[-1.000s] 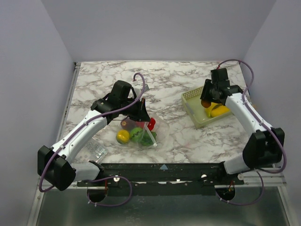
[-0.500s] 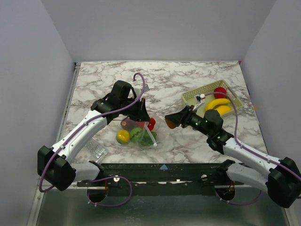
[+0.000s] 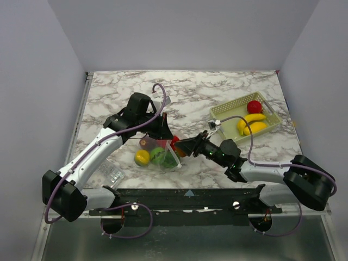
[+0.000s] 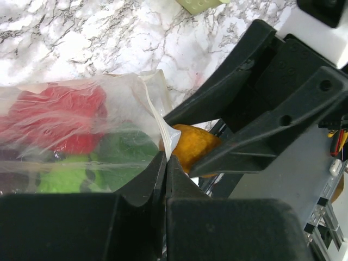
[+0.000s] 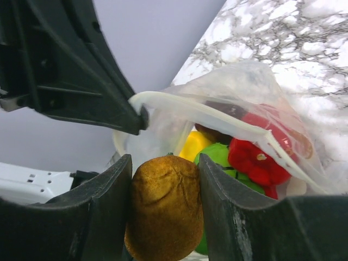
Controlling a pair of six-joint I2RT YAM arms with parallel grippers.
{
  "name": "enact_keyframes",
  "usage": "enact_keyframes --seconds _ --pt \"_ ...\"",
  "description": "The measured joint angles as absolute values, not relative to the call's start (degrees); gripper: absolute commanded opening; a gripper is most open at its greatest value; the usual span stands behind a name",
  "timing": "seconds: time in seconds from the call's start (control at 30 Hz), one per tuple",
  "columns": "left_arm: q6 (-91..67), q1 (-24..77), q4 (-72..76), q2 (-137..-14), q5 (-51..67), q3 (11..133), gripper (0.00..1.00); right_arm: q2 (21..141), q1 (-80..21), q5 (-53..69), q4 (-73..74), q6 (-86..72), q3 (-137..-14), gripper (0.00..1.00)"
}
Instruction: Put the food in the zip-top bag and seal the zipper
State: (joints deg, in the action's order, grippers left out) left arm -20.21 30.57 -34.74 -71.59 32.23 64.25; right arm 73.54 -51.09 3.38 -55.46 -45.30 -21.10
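Observation:
The clear zip-top bag (image 3: 163, 157) lies at table centre with red, green and yellow food inside. My left gripper (image 3: 165, 128) is shut on the bag's upper rim by the zipper (image 4: 157, 117) and holds the mouth up and open. My right gripper (image 3: 181, 148) is shut on a brown-orange oval food (image 5: 166, 209) right at the mouth, beside the left fingers. In the right wrist view the zipper (image 5: 217, 117) arches over a red food (image 5: 255, 157), a green one (image 5: 217, 155) and a yellow one (image 5: 194, 144). In the left wrist view the brown food (image 4: 193, 147) sits just past my left gripper (image 4: 166, 163).
A pale green basket (image 3: 224, 111) at the right back holds a red fruit (image 3: 254, 106) and yellow bananas (image 3: 251, 125). A small crinkly clear packet (image 3: 111, 174) lies near the left arm's base. The right arm stretches low across the front of the table.
The right arm swung from the basket leftward to the bag's mouth, carrying the brown-orange food. The left gripper has kept its hold on the bag's rim.

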Motion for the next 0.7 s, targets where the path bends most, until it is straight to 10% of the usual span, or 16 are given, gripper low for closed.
enact_keyframes --seconds 0.7 --pt "-20.91 29.80 -33.63 -70.61 32.99 63.90 0.00 94.02 -51.68 1.37 -62.61 -49.76 -31.94 0.75"
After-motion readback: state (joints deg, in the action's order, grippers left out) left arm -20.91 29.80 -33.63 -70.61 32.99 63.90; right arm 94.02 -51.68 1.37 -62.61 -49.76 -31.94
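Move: The orange fruit is already in the right fingers, just outside the bag's mouth; the spot just inside the mouth lies about 4 cm ahead, 5 cm left and 4 cm below. In the bag, the red pepper sits roughly 6 cm ahead, 3 cm left and 8 cm down, the green melon some 10 cm left, level and 9 cm down. From the left hand that spot is about 3 cm left, straight across and 8 cm below. Reaching left and forward about 6 cm and sinking some 3 cm, the right hand carries the orange fruit through the bag's mouth, under the zipper rim, its fingers entering with it. Once inside, the fingers spread and let go. The left hand stays almost still and keeps the rim pinched, holding the mouth up. ##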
